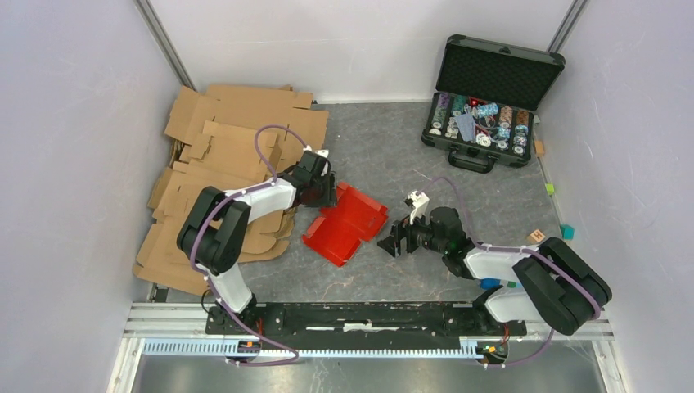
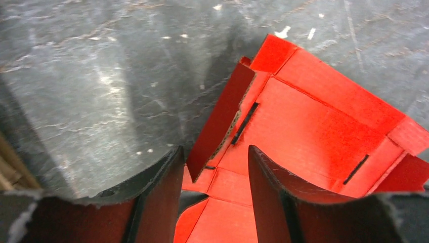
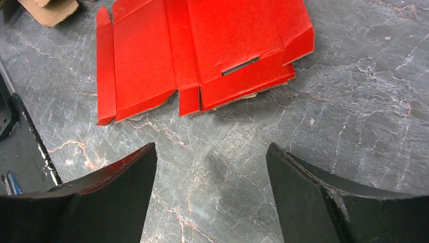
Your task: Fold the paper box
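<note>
The paper box (image 1: 345, 223) is a bright red creased sheet lying mid-table, mostly flat, with its left side flap raised. In the left wrist view that raised flap of the box (image 2: 313, 116) stands upright between the fingers of my left gripper (image 2: 214, 149), close to the left finger (image 2: 162, 192). The jaws are apart and do not pinch it. From above, the left gripper (image 1: 327, 190) sits at the sheet's far left corner. My right gripper (image 1: 391, 241) hovers open to the right of the box, a short way off. Its wrist view shows the box (image 3: 202, 45) ahead of the right gripper (image 3: 211, 147), with bare table between the fingers.
Brown corrugated cardboard sheets (image 1: 221, 164) are piled at the left, under the left arm. An open black case of poker chips (image 1: 489, 98) stands at the back right. Small blocks (image 1: 537, 236) lie near the right wall. A metal rail (image 1: 368, 315) runs along the near edge.
</note>
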Available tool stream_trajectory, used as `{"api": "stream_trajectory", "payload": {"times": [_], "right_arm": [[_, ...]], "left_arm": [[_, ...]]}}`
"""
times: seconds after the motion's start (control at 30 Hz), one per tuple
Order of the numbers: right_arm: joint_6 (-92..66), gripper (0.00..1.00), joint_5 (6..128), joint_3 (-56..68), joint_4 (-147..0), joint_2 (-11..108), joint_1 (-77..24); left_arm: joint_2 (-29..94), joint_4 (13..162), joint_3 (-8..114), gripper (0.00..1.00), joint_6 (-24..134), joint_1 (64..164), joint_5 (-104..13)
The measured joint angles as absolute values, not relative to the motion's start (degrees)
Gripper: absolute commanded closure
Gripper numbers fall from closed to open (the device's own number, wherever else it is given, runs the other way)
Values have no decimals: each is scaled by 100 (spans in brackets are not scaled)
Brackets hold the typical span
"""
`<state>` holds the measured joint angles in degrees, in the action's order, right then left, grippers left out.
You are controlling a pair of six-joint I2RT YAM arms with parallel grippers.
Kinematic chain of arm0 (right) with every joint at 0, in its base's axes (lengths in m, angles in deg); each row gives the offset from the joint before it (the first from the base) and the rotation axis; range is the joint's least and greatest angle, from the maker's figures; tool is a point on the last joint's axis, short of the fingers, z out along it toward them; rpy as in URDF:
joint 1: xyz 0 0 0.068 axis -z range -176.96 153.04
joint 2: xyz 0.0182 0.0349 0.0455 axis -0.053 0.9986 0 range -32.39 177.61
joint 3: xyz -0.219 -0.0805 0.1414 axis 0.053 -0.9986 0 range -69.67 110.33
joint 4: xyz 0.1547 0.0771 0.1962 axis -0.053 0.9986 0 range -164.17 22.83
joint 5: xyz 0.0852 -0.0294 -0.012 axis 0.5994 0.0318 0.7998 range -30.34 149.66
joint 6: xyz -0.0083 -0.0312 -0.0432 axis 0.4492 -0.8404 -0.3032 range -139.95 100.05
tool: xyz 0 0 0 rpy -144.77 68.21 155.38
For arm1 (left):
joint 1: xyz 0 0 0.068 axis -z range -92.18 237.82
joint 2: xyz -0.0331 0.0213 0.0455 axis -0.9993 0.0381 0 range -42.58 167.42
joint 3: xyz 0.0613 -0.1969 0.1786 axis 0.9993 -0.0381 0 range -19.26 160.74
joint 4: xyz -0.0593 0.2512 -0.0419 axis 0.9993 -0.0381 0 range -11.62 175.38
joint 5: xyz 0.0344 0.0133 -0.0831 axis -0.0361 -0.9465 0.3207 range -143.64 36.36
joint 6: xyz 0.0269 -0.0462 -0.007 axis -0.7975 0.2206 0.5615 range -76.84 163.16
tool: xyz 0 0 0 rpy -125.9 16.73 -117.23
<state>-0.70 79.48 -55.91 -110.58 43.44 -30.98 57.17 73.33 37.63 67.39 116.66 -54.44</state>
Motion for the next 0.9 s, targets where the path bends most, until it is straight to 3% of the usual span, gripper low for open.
{"api": "stream_trajectory", "payload": {"times": [0.5,0.77,0.9], "right_arm": [[-2,15,7760,-5497,-11005,4292,-3048],[57,16,7375,-5502,-10745,3979,-2805],[24,16,6988,-5502,-10492,3809,-2797]], "left_arm": [[5756,7895,3599,43,6717,11736,-3442],[5629,8332,3378,43,6717,11834,-2839],[5461,8450,3260,38,6717,11845,-2786]]}}
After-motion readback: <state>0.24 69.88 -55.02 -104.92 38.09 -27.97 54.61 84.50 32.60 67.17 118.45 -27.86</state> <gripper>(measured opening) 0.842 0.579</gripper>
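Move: The red paper box lies open and askew, its middle roughly 5 cm to the left hand's right, 4 cm back and slightly below; its upright flap is at the fingertips, centred 3 cm ahead and 2 cm right. The cardboard stack is centred some 25 cm left of the left hand and 6 cm ahead. From the right hand, the box's middle is about 12 cm left, 6 cm ahead and 3 cm down. Sweeping right and back by about 9 cm while rising some 3 cm, the left hand rolls its left side down and turns clockwise, gap unchanged, one finger still against the box's upright flap to push it towards the right hand. The right hand, fingers wide, first waits, then shifts about 4 cm forward and right past its start, turning slightly clockwise as the box's right edge comes to its fingertips. ##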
